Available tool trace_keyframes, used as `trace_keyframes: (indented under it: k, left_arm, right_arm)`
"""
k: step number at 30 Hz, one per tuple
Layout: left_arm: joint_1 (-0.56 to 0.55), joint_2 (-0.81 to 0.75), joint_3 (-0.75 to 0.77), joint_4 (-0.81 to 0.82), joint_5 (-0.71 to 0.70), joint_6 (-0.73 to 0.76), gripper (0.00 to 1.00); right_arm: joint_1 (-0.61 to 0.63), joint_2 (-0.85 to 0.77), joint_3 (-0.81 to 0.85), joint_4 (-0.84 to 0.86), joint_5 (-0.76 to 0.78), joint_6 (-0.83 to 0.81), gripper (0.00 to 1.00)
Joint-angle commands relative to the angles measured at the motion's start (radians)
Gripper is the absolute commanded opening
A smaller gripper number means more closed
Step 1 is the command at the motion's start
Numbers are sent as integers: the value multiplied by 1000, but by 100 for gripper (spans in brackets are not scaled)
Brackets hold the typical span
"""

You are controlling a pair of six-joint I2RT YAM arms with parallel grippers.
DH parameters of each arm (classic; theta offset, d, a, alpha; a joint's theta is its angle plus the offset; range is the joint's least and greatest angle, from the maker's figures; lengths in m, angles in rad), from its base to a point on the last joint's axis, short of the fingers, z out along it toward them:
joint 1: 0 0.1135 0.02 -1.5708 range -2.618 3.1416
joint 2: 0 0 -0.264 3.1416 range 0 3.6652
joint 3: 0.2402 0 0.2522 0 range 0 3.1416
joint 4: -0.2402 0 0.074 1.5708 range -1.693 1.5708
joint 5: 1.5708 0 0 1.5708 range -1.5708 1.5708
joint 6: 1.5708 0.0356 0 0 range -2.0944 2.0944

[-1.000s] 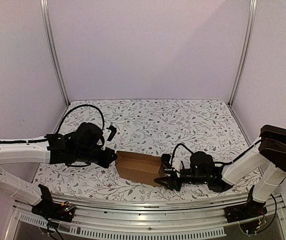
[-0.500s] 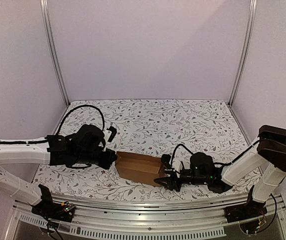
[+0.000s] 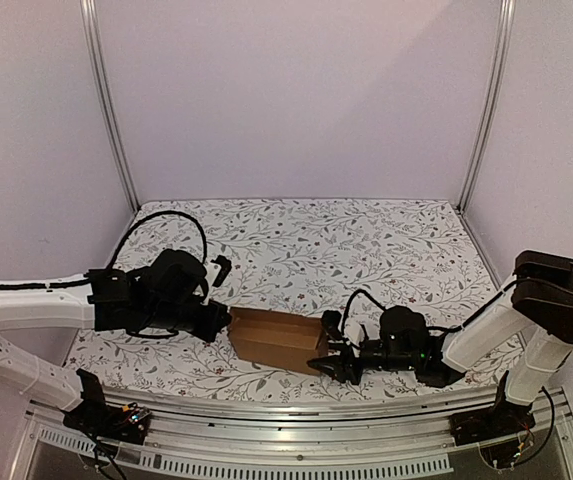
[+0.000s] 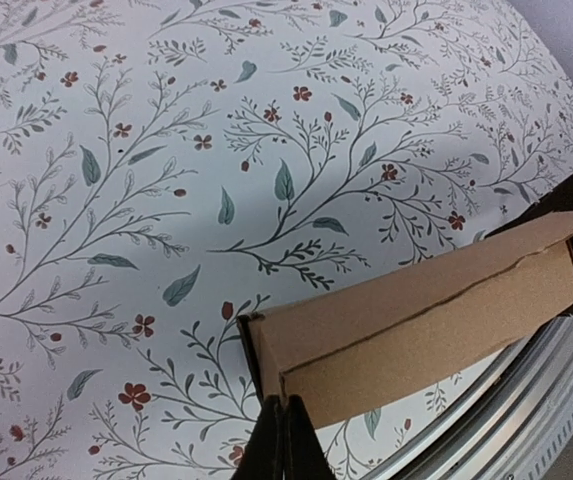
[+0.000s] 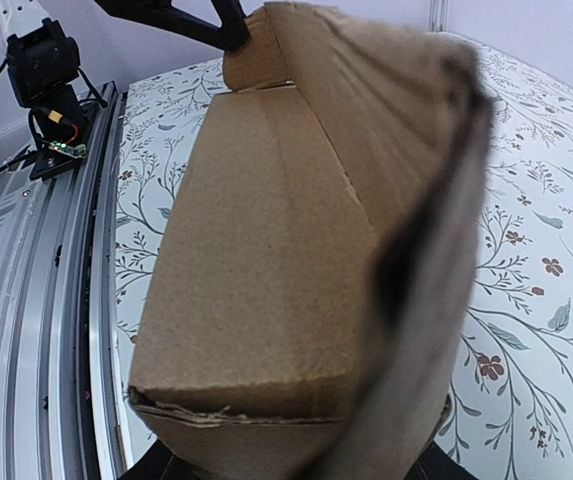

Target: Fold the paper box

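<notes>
The paper box (image 3: 278, 338) is a plain brown carton lying on the floral table near the front edge, between the two arms. My left gripper (image 3: 224, 318) is shut, and its joined black fingertips (image 4: 286, 440) grip the carton's edge at its left end corner (image 4: 266, 350). My right gripper (image 3: 328, 362) is at the carton's right end with its jaws on either side of that end. In the right wrist view the box (image 5: 266, 250) fills the frame above that gripper (image 5: 291, 470). A blurred flap (image 5: 426, 250) rises on the right and hides the table behind it.
The floral cloth (image 3: 366, 240) covers the table. An aluminium rail (image 3: 286, 415) runs along the near edge, close under the box (image 4: 436, 320) in the left wrist view. Metal posts (image 3: 111, 110) (image 3: 486, 100) and pale walls enclose the cell. The left arm's base (image 5: 46, 90) stands by the rail.
The left gripper and the box's left end have shifted slightly toward the near edge and to the left. The right gripper has barely moved.
</notes>
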Motion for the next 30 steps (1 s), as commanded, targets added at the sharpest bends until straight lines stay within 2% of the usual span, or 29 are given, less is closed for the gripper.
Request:
trace_keyframes:
  k: [1, 8, 14, 20, 23, 30]
  left_arm:
    - [-41, -1, 16, -56, 76, -1, 0]
    - [-42, 27, 3, -47, 62, -15, 18]
    - [-42, 28, 11, -47, 46, -8, 24]
    - [-38, 31, 50, -67, -52, 31, 40]
    - [-15, 35, 71, -60, -61, 69, 44]
    - [84, 84, 101, -9, -9, 147, 48]
  right_arm:
    - [-18, 17, -4, 17, 110, 47, 27]
    - [-15, 23, -13, 32, 113, 50, 27]
    - [-10, 23, -20, 41, 118, 53, 27]
    - [-7, 28, -20, 43, 114, 51, 27]
    - [-4, 30, -19, 42, 111, 49, 27]
    - [0, 27, -22, 36, 85, 43, 27]
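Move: The left hand's shut fingertips are right at the side tab on the left end of the raised flap, with the paper box's middle about 10 cm to this hand's right, 3 cm back and 6 cm lower. From the right hand, whose half-open fingers hold the box's right end, the box's middle lies roughly 9 cm left and 3 cm ahead at about the same height; the side tab is some 19 cm left, 4 cm ahead and 5 cm higher. The left hand comes free of the flap's left side tab, easing back about 1.5 cm and slightly down while its shut fingers start to open, then reverses forward some 3.5 cm and up about 2 cm, the fingers now nearly half open beside the box's left end. Meanwhile the right hand keeps the box's right end between its half-open fingers and shifts it about 2 cm forward, turning a few degrees clockwise, then holds there. ##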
